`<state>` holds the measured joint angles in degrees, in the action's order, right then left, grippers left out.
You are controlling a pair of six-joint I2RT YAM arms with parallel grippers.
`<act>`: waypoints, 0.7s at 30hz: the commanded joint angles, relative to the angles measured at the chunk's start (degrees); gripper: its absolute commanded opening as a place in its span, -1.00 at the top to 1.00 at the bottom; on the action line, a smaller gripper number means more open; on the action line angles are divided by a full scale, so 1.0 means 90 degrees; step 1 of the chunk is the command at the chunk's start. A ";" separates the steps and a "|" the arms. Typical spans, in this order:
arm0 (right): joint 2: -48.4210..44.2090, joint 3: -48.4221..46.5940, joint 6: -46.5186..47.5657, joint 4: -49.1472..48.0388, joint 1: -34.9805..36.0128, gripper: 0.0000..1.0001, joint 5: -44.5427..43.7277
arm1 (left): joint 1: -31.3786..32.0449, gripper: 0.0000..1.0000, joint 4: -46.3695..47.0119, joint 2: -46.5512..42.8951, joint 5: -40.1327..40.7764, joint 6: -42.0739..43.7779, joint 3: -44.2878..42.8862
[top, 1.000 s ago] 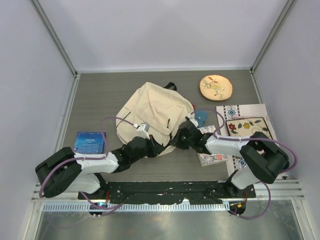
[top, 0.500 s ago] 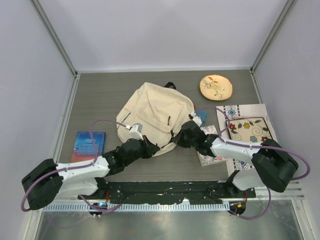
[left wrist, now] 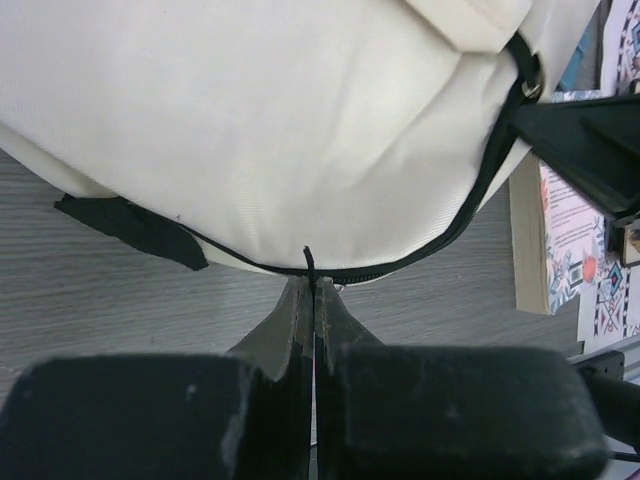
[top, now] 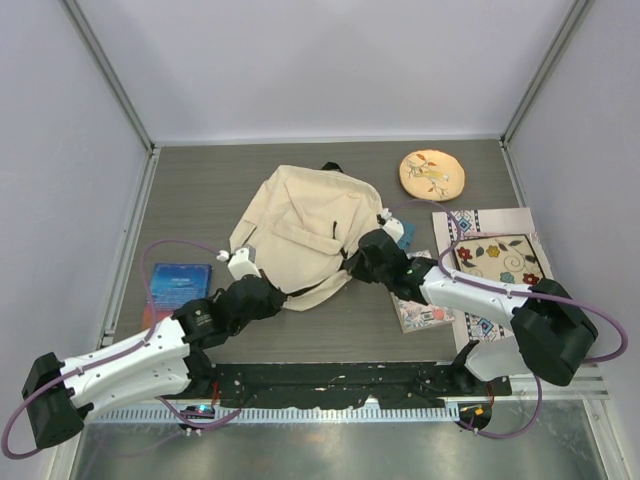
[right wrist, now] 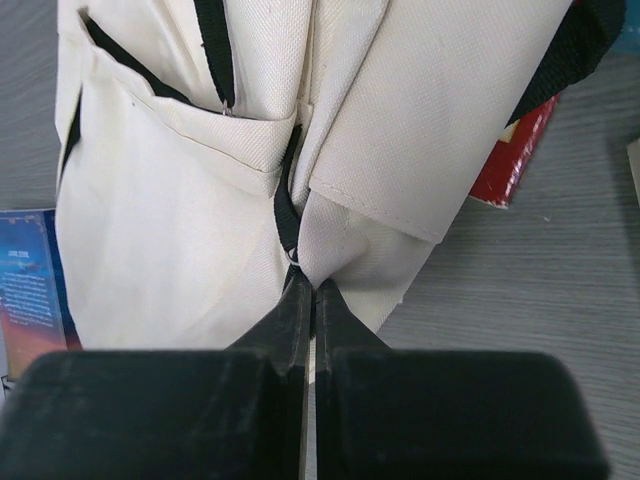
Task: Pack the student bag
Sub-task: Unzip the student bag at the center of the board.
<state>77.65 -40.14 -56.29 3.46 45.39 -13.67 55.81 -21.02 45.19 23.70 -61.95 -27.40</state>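
Note:
The student bag (top: 300, 222), cream fabric with black straps, lies in the middle of the table. My left gripper (top: 278, 293) meets its near edge. In the left wrist view this gripper (left wrist: 312, 285) is shut on a thin black pull at the bag's dark zip line (left wrist: 440, 235). My right gripper (top: 352, 268) is at the bag's right side. In the right wrist view it (right wrist: 308, 290) is shut on a pinched fold of the bag's cream fabric (right wrist: 350, 240), beside a black strap (right wrist: 287, 215).
A blue book (top: 180, 283) lies left of the bag. A red book (right wrist: 515, 150) pokes out under the bag's right edge. Right of the bag lie a patterned book (top: 425, 312), a round tan embroidered disc (top: 432, 174) and a floral mat (top: 497, 255).
My right gripper has shut on the bag's fabric. The left arm has stretched out toward the near left, still gripping, and the bag has shifted slightly away and to the left.

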 commanded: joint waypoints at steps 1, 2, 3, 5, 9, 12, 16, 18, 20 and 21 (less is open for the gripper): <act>0.0122 -0.0715 0.0580 -0.0014 -0.0121 0.98 -0.0883 | -0.0010 1.00 -0.1083 0.0067 -0.0103 0.0057 -0.0227; 0.0181 -0.0977 0.0668 0.0054 -0.0131 0.98 -0.0912 | -0.0010 1.00 -0.1006 0.0057 -0.0211 0.0116 -0.0227; 0.0230 -0.1124 0.0891 0.0180 -0.0131 0.98 -0.0990 | -0.0010 1.00 -0.0956 0.0047 -0.0425 0.0174 -0.0237; 0.0434 -0.1524 0.1156 0.0289 -0.0131 0.98 -0.0991 | -0.0010 1.00 -0.0704 0.0076 -0.0631 0.0321 -0.0189; 0.0874 -0.2112 0.1518 0.0669 -0.0189 0.98 -0.0786 | -0.0010 1.00 0.0117 0.0533 -0.0983 0.0419 -0.0042; 0.1118 -0.2239 0.1674 0.0854 -0.0296 0.98 -0.0640 | -0.0010 1.00 0.0352 0.0905 -0.0896 0.0273 -0.0285; 0.1080 -0.1996 0.1626 0.0885 -0.0706 0.98 0.0022 | -0.0010 1.00 0.0441 0.1287 -0.0584 -0.0127 -0.0549; 0.0857 -0.1606 0.1635 0.0574 -0.1008 0.63 0.0414 | -0.0010 1.00 0.0441 0.1336 -0.0457 -0.0323 -0.0598; 0.0690 -0.1390 0.1733 0.0562 -0.1233 -0.12 0.0795 | -0.0010 1.00 0.0372 0.1336 -0.0319 -0.0421 -0.0647; 0.0457 -0.1341 0.1762 0.0611 -0.1457 -0.27 0.0932 | -0.0010 1.00 0.0401 0.1336 -0.0319 -0.0421 -0.0667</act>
<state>87.92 -54.19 -42.98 11.49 37.63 -8.93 55.72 -17.10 57.36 18.63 -63.66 -31.22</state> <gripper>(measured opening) 0.454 0.012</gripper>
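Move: The right hand is shut at the zip pull and takes it towards the bag's far right corner, some 17 cm ahead, 7 cm right and 6 cm lower. The blue notebook lies about 8 cm ahead and 12 cm right, the floral book 7 cm back and 18 cm right. From the left hand, pinching the near edge, the zip pull is roughly 7 cm ahead and 16 cm right, about level in height. Right hand arcs about 5 cm forward with the zip pull, then opens; left keeps pinching the near edge. ##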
